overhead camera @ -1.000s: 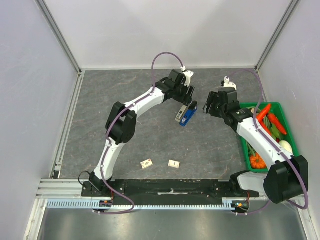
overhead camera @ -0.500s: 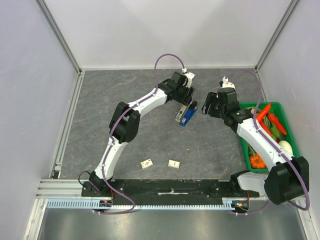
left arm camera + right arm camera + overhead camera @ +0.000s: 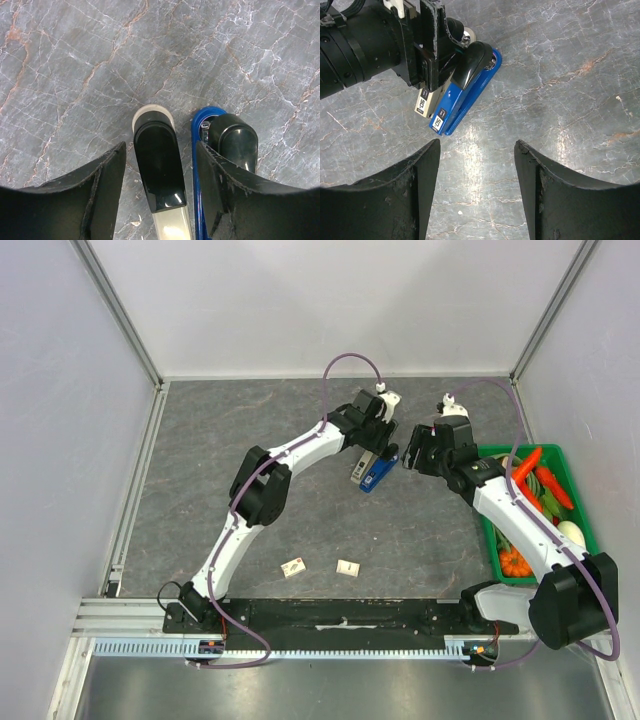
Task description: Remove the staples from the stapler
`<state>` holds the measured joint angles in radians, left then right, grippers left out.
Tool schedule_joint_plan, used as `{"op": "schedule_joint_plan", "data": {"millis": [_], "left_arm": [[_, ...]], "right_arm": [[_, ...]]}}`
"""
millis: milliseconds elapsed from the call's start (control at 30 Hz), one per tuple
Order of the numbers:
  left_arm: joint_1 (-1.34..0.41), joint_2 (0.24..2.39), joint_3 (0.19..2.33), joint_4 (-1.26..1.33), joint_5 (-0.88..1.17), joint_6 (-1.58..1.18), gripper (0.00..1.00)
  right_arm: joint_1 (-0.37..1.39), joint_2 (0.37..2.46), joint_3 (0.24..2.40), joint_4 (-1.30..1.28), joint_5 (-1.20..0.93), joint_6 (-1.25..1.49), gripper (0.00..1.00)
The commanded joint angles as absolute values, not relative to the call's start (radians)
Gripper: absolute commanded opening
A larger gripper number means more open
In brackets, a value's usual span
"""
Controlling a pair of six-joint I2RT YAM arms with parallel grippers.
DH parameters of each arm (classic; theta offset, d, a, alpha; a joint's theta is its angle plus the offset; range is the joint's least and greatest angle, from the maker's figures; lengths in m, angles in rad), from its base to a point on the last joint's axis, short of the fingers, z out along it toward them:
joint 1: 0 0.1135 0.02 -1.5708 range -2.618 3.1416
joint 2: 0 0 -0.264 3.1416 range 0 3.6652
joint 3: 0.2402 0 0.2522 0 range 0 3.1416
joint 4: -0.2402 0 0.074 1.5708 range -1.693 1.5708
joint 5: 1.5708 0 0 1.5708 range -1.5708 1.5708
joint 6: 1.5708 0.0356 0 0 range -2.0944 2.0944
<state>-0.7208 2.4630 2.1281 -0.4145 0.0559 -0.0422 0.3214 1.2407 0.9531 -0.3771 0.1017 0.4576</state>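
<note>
Two long staplers lie side by side at mid-table. The blue one has a black end. The silver-grey one has a black cap. My left gripper is open and low over them. Its fingers straddle the silver-grey one, and the right finger lies against the blue one's rim. It also shows in the top view. My right gripper is open and empty, hovering just right of the staplers, over bare table in the top view.
A green bin of toy vegetables stands at the right edge, under my right arm. Two small tan boxes lie near the front. Grey walls close the back and sides.
My left gripper has moved right and down onto the staplers. My right gripper has barely moved. The staplers have not moved.
</note>
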Motion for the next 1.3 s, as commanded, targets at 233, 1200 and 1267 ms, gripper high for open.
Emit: {"op": "schedule_joint_plan", "data": {"millis": [233, 1200, 1267], "left_arm": [[-0.733, 2.468, 2.174, -0.397, 0.028, 0.040, 0.56], [-0.742, 2.011, 1.780, -0.337, -0.057, 0.215, 0.02], [-0.744, 1.933, 1.725, -0.350, -0.032, 0.204, 0.02]], "right_arm": [[0.330, 1.224, 0.939, -0.359, 0.091, 0.443, 0.67], [0.337, 1.126, 1.008, -0.399, 0.003, 0.414, 0.67], [0.337, 1.121, 1.035, -0.422, -0.050, 0.387, 0.67]]}}
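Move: Just ahead of the beige stapler's middle, the left hand has its fingers either side of the black handle; that middle lies about 4 cm back, 2 cm left and 2 cm lower. The blue stapler stands close beside the beige one, about 6 cm back and 1 cm right of this hand, also 2 cm lower. From the right hand, the beige stapler is roughly 8 cm ahead, 7 cm left and 13 cm below. Closing on the black handle with almost no travel, the left fingers pinch the beige stapler from both sides, then carry it left, up and back, about 5 cm left and 4 to 5 cm up, away from the blue stapler. Meanwhile the left wrist rolls some 10 degrees clockwise. Late on, the empty, open right hand eases up about 2 cm and slightly back. ##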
